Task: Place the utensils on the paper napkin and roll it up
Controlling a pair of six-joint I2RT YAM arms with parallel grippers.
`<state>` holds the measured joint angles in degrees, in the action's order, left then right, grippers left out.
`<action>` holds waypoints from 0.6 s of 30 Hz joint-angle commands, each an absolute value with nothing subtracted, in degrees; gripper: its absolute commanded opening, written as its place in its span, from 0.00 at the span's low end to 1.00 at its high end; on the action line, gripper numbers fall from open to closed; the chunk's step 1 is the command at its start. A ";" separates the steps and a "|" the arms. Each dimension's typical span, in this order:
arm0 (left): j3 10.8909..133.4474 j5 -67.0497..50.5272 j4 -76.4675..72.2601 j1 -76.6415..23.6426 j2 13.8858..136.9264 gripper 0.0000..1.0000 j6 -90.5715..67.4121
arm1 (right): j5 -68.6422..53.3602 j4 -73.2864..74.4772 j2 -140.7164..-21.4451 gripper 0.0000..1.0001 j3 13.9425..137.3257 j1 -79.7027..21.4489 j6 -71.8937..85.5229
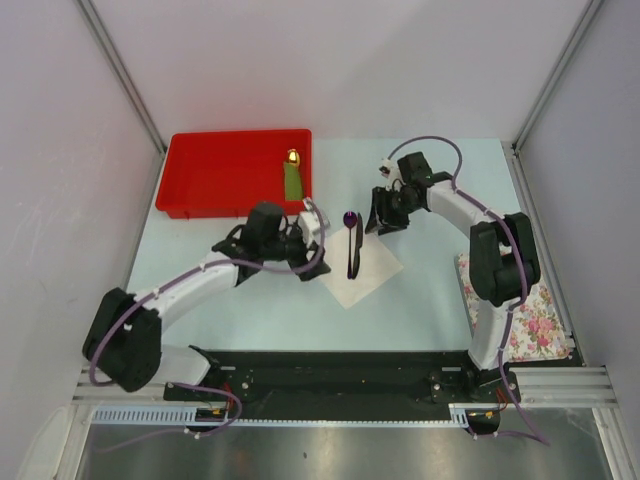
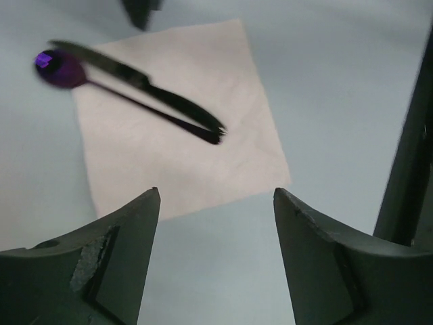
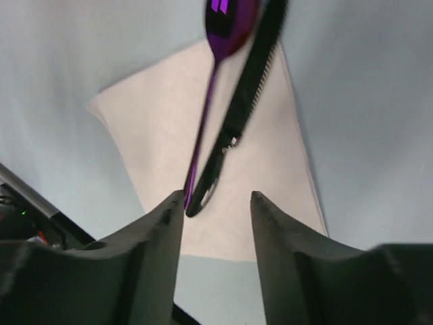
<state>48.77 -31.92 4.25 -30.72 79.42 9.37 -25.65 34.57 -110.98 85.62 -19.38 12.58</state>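
Observation:
The white paper napkin lies flat on the table between my two arms. On it rest the black knife and the spoon, side by side, handles together; the spoon's purple bowl sticks out past the napkin's far edge. In the left wrist view the knife and spoon cross the napkin ahead of my left gripper, which is open and empty over the napkin's near edge. My right gripper is open over the napkin, empty, with the knife and spoon handle ends just beyond its left fingertip.
A red tray stands at the back left with a green, gold-tipped piece in it. A flower-printed cloth lies at the right edge beside the right arm's base. Grey walls close in the table on three sides.

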 commanded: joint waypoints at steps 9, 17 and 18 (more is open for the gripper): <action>37.62 -24.35 5.19 -51.84 76.81 0.60 60.02 | -36.03 40.07 -105.29 0.94 83.76 -14.42 4.49; 39.90 -20.83 0.19 -54.40 86.82 0.40 63.11 | -37.00 41.75 -105.12 0.98 83.06 -12.48 3.43; 39.82 -20.74 0.26 -54.40 87.44 0.39 63.11 | -37.18 41.75 -105.12 0.98 83.14 -12.22 3.60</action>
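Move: The napkin's near corner lies about 9 cm back and 8 cm to the right of the left hand, some 12 cm below it. The knife's middle is around 8 cm ahead and 11 cm to the right of that hand, with the purple fork and spoon beside it, 8 cm ahead and 9 cm right. From the right hand, the same corner is roughly 20 cm back and 7 cm left, 8 cm lower. Swinging back about 10 cm and then sinking as far, drifting slightly right, the empty left hand heads for the napkin's near corner, its wrist turning some 45 degrees clockwise and its fingers tipping steeper while partly closing. The empty right hand eases 3 to 4 cm right and a little back, away from the utensils, opening its fingers wide. ##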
